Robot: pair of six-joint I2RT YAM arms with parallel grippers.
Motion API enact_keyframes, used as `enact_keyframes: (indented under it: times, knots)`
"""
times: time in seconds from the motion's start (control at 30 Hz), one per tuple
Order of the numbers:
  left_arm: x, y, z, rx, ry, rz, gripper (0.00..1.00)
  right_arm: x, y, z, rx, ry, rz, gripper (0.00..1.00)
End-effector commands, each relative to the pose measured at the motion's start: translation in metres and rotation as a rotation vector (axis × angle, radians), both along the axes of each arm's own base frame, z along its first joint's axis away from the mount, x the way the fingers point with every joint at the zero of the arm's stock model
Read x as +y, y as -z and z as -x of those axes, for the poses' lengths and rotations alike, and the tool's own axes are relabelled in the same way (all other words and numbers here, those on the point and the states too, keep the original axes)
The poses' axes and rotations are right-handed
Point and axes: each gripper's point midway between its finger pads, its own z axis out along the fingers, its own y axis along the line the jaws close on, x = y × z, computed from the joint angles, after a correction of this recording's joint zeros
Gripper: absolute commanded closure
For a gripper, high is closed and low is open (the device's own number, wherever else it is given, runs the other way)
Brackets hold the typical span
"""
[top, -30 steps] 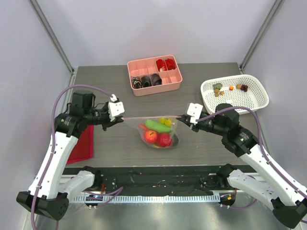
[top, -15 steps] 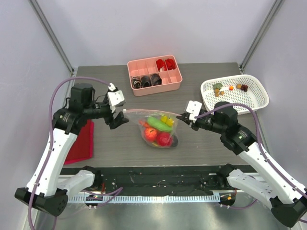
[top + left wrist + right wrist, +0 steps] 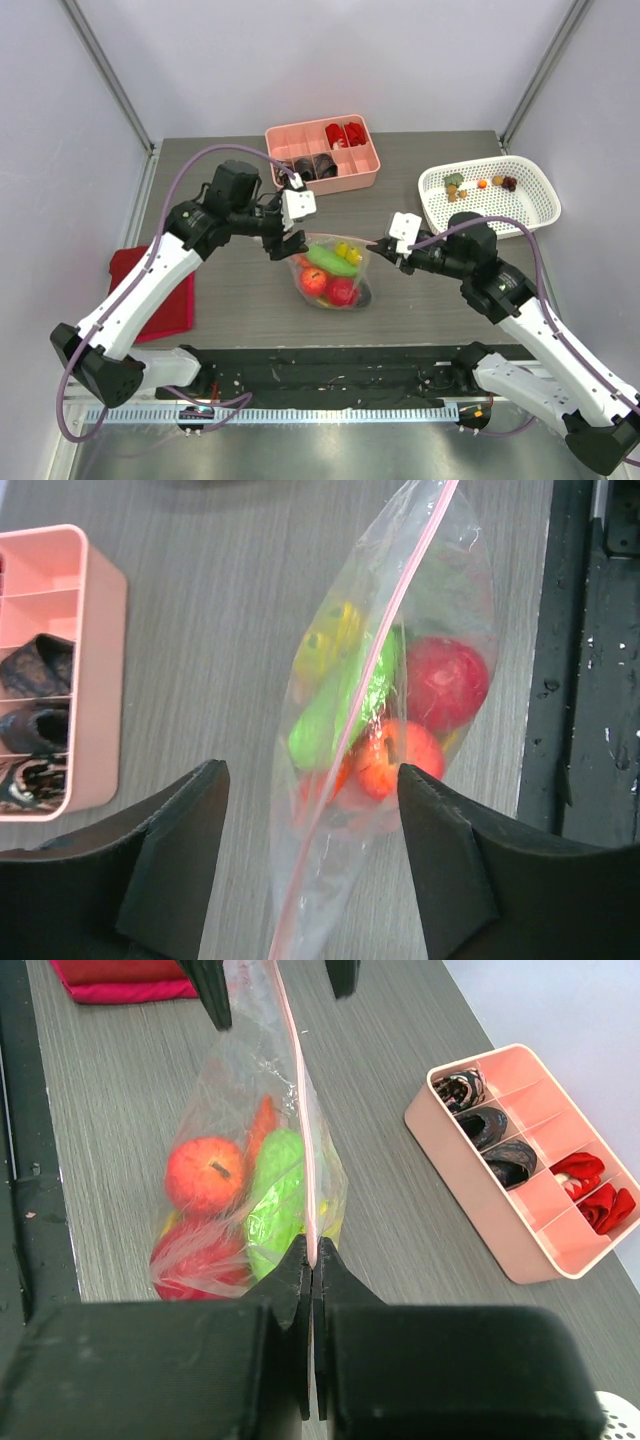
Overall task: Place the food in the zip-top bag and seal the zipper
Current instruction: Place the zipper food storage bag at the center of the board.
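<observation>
The clear zip-top bag (image 3: 332,275) hangs over the middle of the table, holding the food (image 3: 330,285): red round pieces, a green one, a yellow one and an orange carrot (image 3: 260,1125). My right gripper (image 3: 379,243) (image 3: 313,1246) is shut on the right end of the pink zipper (image 3: 300,1110). My left gripper (image 3: 289,243) (image 3: 310,776) is open and straddles the bag's left end, its fingers (image 3: 180,850) clear of the plastic. The zipper (image 3: 385,645) runs straight between them.
A pink compartment tray (image 3: 350,178) stands behind the bag. The white mesh basket (image 3: 540,195) at the right holds a few small food pieces (image 3: 455,184). A red cloth (image 3: 165,295) lies at the left. A black rail (image 3: 320,365) borders the near edge.
My left gripper has let go of the zipper's left end, opened, and swung right and farther back toward the bag. The stretched bag has slackened. My right gripper keeps its grip.
</observation>
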Motion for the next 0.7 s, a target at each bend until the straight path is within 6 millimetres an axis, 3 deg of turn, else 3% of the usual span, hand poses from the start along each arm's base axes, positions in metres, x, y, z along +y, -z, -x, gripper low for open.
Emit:
enact_keyframes:
  times: [0.0,0.03,0.07,0.17,0.2,0.23,0.3,0.33,0.4,0.43,0.5,0.53,0.67]
  knots:
    - [-0.016,-0.018,0.008,-0.031,0.083,0.053,0.44,0.000,-0.031,0.004,-0.092,-0.021,-0.047,0.99]
    - [-0.019,-0.016,0.014,-0.009,0.110,0.060,0.52,0.000,-0.031,0.005,-0.092,-0.023,-0.047,0.99]
    - [-0.021,-0.010,0.017,0.030,0.115,0.049,0.73,0.000,-0.031,0.004,-0.088,-0.021,-0.049,0.99]
    - [-0.027,-0.007,0.009,0.112,0.067,0.034,1.00,0.000,-0.029,-0.003,-0.026,0.032,-0.072,0.95]
    - [-0.027,-0.010,0.003,0.121,0.043,0.030,1.00,-0.003,-0.029,-0.010,-0.008,0.079,-0.079,0.89]
    - [-0.029,-0.022,-0.005,0.105,0.019,0.041,1.00,-0.004,-0.035,-0.012,0.009,0.101,-0.098,0.70]
    - [-0.031,-0.022,-0.026,0.108,-0.043,0.031,1.00,-0.005,-0.037,-0.021,0.078,0.170,-0.138,0.47]
    - [-0.034,-0.036,-0.036,0.078,-0.061,0.053,1.00,-0.005,-0.044,-0.025,0.085,0.196,-0.162,0.26]
    - [-0.038,-0.039,-0.057,0.045,-0.101,0.053,1.00,-0.006,-0.050,-0.033,0.133,0.249,-0.213,0.13]
    - [-0.039,-0.052,-0.066,0.002,-0.115,0.065,1.00,-0.008,-0.058,-0.037,0.125,0.280,-0.241,0.05]
    - [-0.040,-0.048,-0.087,-0.035,-0.135,0.031,1.00,-0.009,-0.067,-0.041,0.145,0.306,-0.282,0.01]
    - [-0.040,-0.059,-0.096,-0.069,-0.149,0.040,1.00,-0.011,-0.078,-0.043,0.133,0.317,-0.308,0.00]
    - [-0.038,-0.068,-0.121,-0.101,-0.175,0.031,1.00,-0.015,-0.102,-0.046,0.107,0.334,-0.354,0.00]
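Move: The zip strip of the bag already runs between the left hand's open fingers, about 1 cm below their pads. The food in the bag sits some 7 cm to the right, 4 cm back and 13 cm below, and the pink box about 24 cm ahead, 5 cm right and 15 cm below. The right hand pinches the zip's right end; the spot the left hand goes for lies roughly 14 cm to its left, level with it. Easing a centimetre or two right and slightly back, the left hand shuts its fingers on the zip strip inward of its left corner, then carries it about 10 cm forward towards the pink box, also rising and drifting right. Once that grip is shut, the right hand opens wide, lets go of the right end and moves some 4 cm forward and up, swinging about 15 degrees clockwise. ##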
